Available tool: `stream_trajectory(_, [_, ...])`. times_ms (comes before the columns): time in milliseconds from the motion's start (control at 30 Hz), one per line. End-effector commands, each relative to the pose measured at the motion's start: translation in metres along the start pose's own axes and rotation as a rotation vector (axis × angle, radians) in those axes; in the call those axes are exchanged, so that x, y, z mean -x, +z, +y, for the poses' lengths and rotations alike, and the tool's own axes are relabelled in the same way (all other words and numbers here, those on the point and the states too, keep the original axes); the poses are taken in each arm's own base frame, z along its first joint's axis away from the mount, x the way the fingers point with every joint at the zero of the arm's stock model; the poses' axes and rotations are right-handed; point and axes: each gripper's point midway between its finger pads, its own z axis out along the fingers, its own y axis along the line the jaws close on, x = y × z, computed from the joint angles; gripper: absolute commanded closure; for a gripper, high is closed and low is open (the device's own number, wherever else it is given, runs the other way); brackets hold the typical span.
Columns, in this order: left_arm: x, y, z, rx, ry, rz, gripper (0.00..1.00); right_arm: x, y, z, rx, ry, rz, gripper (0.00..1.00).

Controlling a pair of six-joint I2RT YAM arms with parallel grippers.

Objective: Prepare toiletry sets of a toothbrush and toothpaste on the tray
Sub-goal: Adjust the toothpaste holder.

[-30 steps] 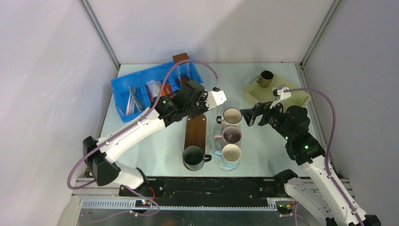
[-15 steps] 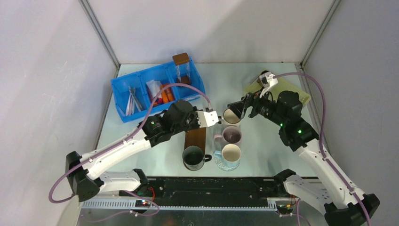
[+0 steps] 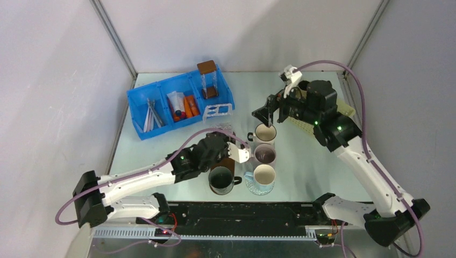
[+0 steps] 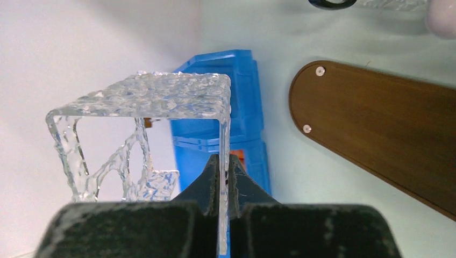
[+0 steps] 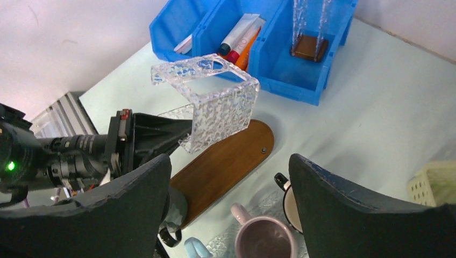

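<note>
Several toothbrushes (image 3: 150,114) lie in the left compartment of the blue bin (image 3: 141,102), and the orange and white toothpaste tubes (image 3: 183,105) (image 5: 240,36) in its middle one. The brown wooden tray (image 4: 376,129) (image 5: 226,161) lies on the table, largely under my left arm in the top view. My left gripper (image 4: 224,161) is shut on one wall of a clear textured holder (image 4: 145,97) (image 5: 212,99), which hangs in the air over the tray's far end. My right gripper (image 5: 228,161) (image 3: 267,112) is open and holds nothing, above the mugs.
A white mug (image 3: 265,132), a purple mug (image 3: 264,154) and a light blue mug (image 3: 264,174) stand in a row right of the tray, with a dark mug (image 3: 220,179) at its near end. A clear brown-lidded box (image 3: 208,78) stands in the bin. A yellow basket (image 5: 433,183) sits far right.
My left arm has drawn back from the bin toward the near edge, bringing the clear holder along. My right gripper has moved left and farther away, above the white mug, its jaws slightly narrower.
</note>
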Motion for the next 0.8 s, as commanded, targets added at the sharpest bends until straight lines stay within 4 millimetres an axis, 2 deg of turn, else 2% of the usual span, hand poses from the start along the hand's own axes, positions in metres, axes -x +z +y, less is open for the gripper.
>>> stream_trajectory(0, [0.013, -0.012, 0.042, 0.226, 0.081, 0.002, 1.00, 0.005, 0.011, 0.011, 0.061, -0.116, 0.103, 0.18])
stream_trajectory(33, [0.014, -0.013, 0.040, 0.228, 0.090, 0.002, 1.00, -0.001, 0.012, 0.011, 0.065, -0.121, 0.142, 0.21])
stream_trajectory(100, [0.018, -0.012, 0.038, 0.236, 0.110, 0.002, 1.00, 0.010, 0.018, 0.019, 0.093, -0.146, 0.166, 0.27])
stream_trajectory(200, [0.024, -0.011, 0.032, 0.245, 0.157, -0.003, 1.00, 0.003, 0.034, 0.025, 0.143, -0.171, 0.239, 0.33])
stream_trajectory(433, [0.032, -0.010, 0.028, 0.292, 0.254, 0.025, 1.00, -0.004, 0.050, 0.043, 0.236, -0.236, 0.319, 0.36])
stream_trajectory(633, [0.040, -0.011, 0.025, 0.328, 0.315, 0.034, 1.00, 0.002, 0.062, 0.043, 0.249, -0.291, 0.329, 0.37])
stream_trajectory(767, [0.042, -0.012, 0.023, 0.345, 0.343, 0.038, 1.00, -0.001, 0.067, 0.047, 0.278, -0.336, 0.351, 0.37])
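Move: The clear toothpaste holder, its bottom plate already pinched by the left hand, has its middle some 4 cm ahead of that hand, 1 cm left and 3 cm higher. From the right hand it lies about 14 cm left, 4 cm ahead and 10 cm below. The white mug stands roughly 2 cm ahead, 3 cm right and 29 cm below the right hand; the pink mug is about 7 cm nearer the base than the white mug. Leftward, the right hand sweeps about 7.5 cm towards the holder, rising a little and then sinking, its fingers tipping down and swinging counter-clockwise some 20 degrees as they narrow partway. The left hand keeps its pinch on the bottom plate, shifts about 3 cm right to meet it while rising slightly, and tips its fingers up towards level. ##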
